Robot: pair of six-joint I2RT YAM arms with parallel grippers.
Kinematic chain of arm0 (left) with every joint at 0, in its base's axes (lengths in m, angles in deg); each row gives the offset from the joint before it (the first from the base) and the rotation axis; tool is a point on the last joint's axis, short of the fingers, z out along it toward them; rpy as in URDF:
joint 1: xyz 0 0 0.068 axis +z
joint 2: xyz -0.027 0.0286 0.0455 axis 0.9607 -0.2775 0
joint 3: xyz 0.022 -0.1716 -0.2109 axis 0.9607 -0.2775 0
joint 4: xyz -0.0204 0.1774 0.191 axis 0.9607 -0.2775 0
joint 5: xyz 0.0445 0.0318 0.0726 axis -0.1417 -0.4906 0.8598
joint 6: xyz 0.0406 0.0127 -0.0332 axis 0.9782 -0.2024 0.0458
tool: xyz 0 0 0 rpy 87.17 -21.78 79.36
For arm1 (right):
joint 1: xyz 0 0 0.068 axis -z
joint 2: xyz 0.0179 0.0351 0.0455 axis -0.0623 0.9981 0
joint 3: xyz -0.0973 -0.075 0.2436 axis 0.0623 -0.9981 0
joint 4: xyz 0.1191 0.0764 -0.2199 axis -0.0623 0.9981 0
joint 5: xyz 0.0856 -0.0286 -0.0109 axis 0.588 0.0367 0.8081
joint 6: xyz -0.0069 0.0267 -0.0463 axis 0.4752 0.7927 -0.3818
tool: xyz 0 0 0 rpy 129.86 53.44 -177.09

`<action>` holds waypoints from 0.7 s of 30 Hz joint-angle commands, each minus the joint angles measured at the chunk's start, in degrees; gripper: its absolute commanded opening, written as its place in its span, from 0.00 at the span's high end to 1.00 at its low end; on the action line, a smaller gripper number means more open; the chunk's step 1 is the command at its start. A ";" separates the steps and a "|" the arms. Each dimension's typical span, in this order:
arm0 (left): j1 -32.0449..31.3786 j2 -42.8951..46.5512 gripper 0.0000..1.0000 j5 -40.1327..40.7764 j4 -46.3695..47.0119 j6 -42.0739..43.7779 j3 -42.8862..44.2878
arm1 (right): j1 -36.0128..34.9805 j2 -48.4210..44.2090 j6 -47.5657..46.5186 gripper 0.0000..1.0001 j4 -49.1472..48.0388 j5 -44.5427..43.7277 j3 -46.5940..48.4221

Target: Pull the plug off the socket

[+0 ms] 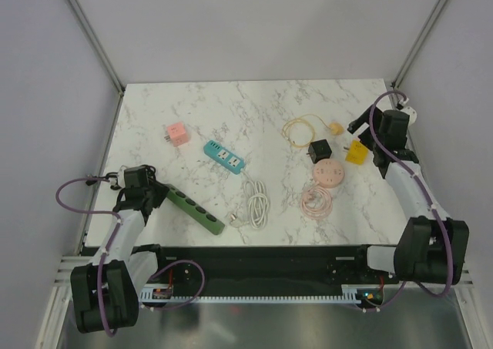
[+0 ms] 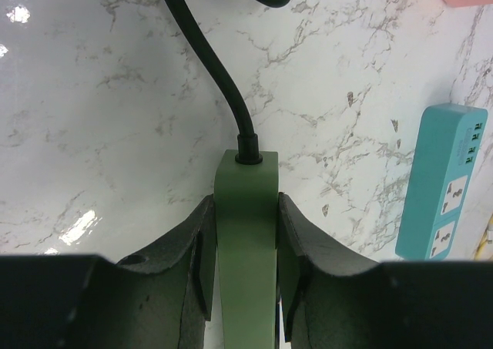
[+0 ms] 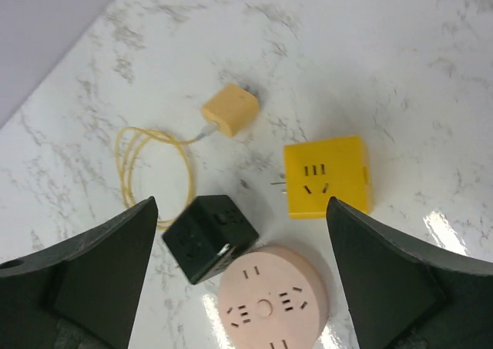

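Note:
A black cube plug [image 3: 212, 237] lies tilted on the marble, touching the rim of the round pink socket [image 3: 269, 303]; a metal glint shows where the two meet. The slots on the socket's top face are bare. My right gripper [image 3: 240, 203] hangs wide open above them and holds nothing. From above, the black cube [image 1: 320, 149] sits just behind the pink socket [image 1: 327, 173], with the right gripper [image 1: 358, 123] further back. My left gripper [image 2: 245, 203] is shut on the end of a green power strip [image 2: 246, 233], whose black cord [image 2: 216, 72] runs away from it.
A yellow cube adapter [image 3: 325, 178] lies right of the black cube, and a yellow charger [image 3: 229, 109] with its looped cable [image 3: 154, 164] lies behind. A teal power strip [image 1: 224, 157], a pink cube [image 1: 177, 134], a white cable [image 1: 256, 203] and a coiled pink cable [image 1: 316, 203] are spread over the table.

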 commanded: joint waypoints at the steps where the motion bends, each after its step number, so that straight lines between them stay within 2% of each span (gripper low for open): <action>1: -0.34 0.78 0.98 1.20 -0.15 2.82 1.51 | -3.30 -5.03 -3.42 0.02 2.77 -5.23 6.50; 7: -0.34 0.95 0.98 0.41 -0.15 3.08 3.53 | -15.95 -3.63 -4.75 0.02 4.02 2.32 9.76; 8: -0.34 1.21 0.98 0.41 -0.06 3.25 3.88 | -20.49 -2.58 -4.66 0.02 3.84 5.20 9.76; 10: -0.34 2.09 0.98 0.50 0.55 3.43 4.14 | -25.96 -1.61 -5.36 0.02 3.93 5.23 9.24; 11: -0.26 2.53 0.98 0.50 0.90 3.43 4.23 | -31.47 -1.26 -5.54 0.02 4.01 4.71 8.71; 14: -0.26 4.46 0.98 -0.02 4.58 4.13 3.36 | -40.45 -2.13 -5.01 0.02 2.44 2.59 5.03; 21: 2.10 7.55 0.98 -0.37 22.50 6.24 -2.27 | -49.10 -2.92 -3.87 0.02 -1.26 8.56 -1.22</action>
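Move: The green socket's middle lies about 58 cm left of the empty right hand, 21 cm back and 11 cm lower. Counted from the right hand, the black plug lies 10 cm left and 2 ahead, the white coil 35 left and 19 back, the teal socket 49 left and level. The left hand already grips the green socket's far left end; its middle lies 12 cm right and 8 back of that hand, 1 cm lower. The open right hand leaves the yellow plug behind, rising some 9 cm and then sweeping fast about 30 cm left over the black plug, curving back about 12 cm and sinking to its starting height near the white coil, turning roughly 55 degrees counter-clockwise towards the green socket. Meanwhile the left hand keeps its pinch on the socket's cable end, lifting it about 5 cm and easing forward nearly 3 cm, with the fingertips tilting up some 15 degrees. ##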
